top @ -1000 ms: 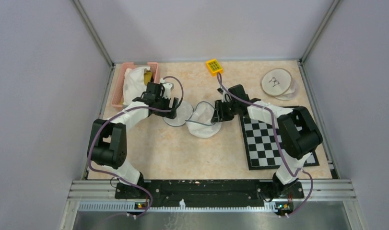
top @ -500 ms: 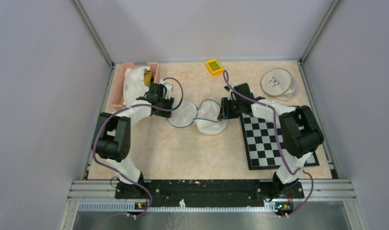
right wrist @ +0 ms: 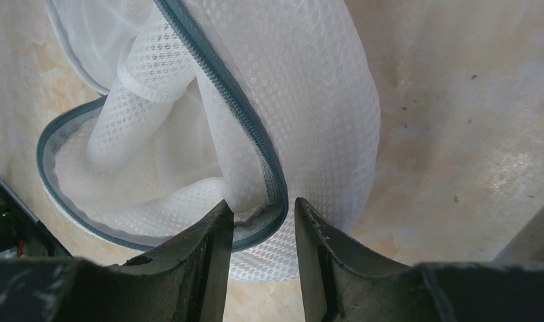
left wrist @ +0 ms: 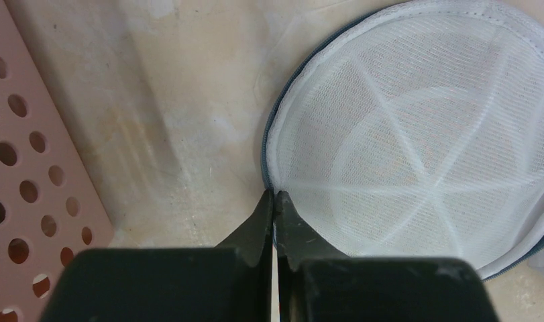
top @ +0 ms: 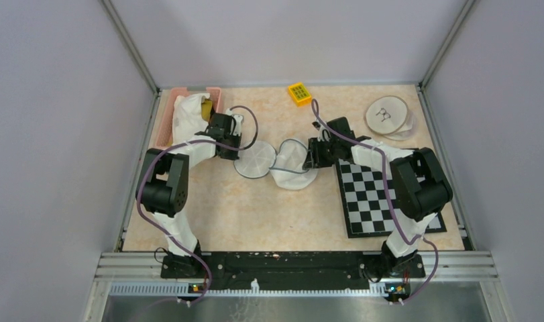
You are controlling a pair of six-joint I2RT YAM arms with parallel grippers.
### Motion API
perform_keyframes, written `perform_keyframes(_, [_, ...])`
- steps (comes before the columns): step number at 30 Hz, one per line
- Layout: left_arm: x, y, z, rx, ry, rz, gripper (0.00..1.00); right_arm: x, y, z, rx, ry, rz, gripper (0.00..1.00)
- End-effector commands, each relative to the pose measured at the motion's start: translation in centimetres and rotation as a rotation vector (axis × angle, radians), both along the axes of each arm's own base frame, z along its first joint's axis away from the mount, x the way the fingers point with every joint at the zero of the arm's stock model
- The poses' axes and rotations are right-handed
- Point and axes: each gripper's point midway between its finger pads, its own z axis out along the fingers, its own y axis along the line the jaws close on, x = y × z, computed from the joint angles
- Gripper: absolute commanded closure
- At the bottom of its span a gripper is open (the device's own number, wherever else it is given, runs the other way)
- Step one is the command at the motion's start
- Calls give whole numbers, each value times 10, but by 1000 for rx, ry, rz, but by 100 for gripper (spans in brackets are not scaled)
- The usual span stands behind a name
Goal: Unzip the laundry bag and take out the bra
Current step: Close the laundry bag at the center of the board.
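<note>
The white mesh laundry bag (top: pixel 257 161) lies unzipped mid-table, spread as a flat round half on the left and a crumpled half (top: pixel 293 176) on the right. My left gripper (top: pixel 237 151) is shut on the left rim of the flat half (left wrist: pixel 416 134), fingertips pinched together at its blue-grey zipper edge (left wrist: pixel 274 196). My right gripper (top: pixel 310 161) stands open over the crumpled half (right wrist: pixel 322 100). A fold of the zipper edge (right wrist: pixel 255 154) lies between its jaws (right wrist: pixel 259 211), touching the left finger only. The bra is hidden.
A pink perforated basket (top: pixel 163 127) (left wrist: pixel 27 168) with white cloth sits at the back left, close beside my left gripper. A yellow block (top: pixel 299 92) lies at the back, round discs (top: pixel 388 115) at the back right, and a checkerboard (top: pixel 376 201) under my right arm.
My left gripper has closed from wide open onto the rim of the bag's flat half. My right gripper and the bag shifted slightly to the right. The right jaws kept their spacing.
</note>
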Motion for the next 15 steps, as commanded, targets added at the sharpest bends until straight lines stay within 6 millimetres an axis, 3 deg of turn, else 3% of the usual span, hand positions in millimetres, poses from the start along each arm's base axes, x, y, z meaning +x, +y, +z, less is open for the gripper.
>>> perform_keyframes(1, [13, -4, 38, -14, -83, -3, 100, -1, 10, 11, 70, -10, 26, 62])
perform_keyframes(8, [23, -16, 127, 118, -311, -82, 100, -7, 29, 26, 201, 13, 69, 62])
perform_keyframes(15, [5, -67, 162, 150, -409, -262, 100, -8, 41, 38, 279, 24, 93, 62])
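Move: The left hand already has the outer left rim of the mesh lid between its shut fingertips. The lid's middle is about 6 cm to its right, and the open bag body it must fold over is some 19 cm right and 2 cm back, at nearly the same height. The pink basket stands about 14 cm left and 13 cm ahead. From the right hand, whose parted fingers straddle the body's right rim, the bag body's middle is about 4 cm left and 2 cm lower, and the lid's middle about 17 cm left and 2 cm ahead. Keeping its pinch on the lid's rim, the left hand pulls it up some 13 cm, first almost straight, then swinging about 5 cm right towards the bag body, its fingertips tipping forward and up by about 20 degrees. The right hand keeps the body's rim between its half-open fingers, easing about 3 cm left and 2 cm up while rolling its left side up slightly. ##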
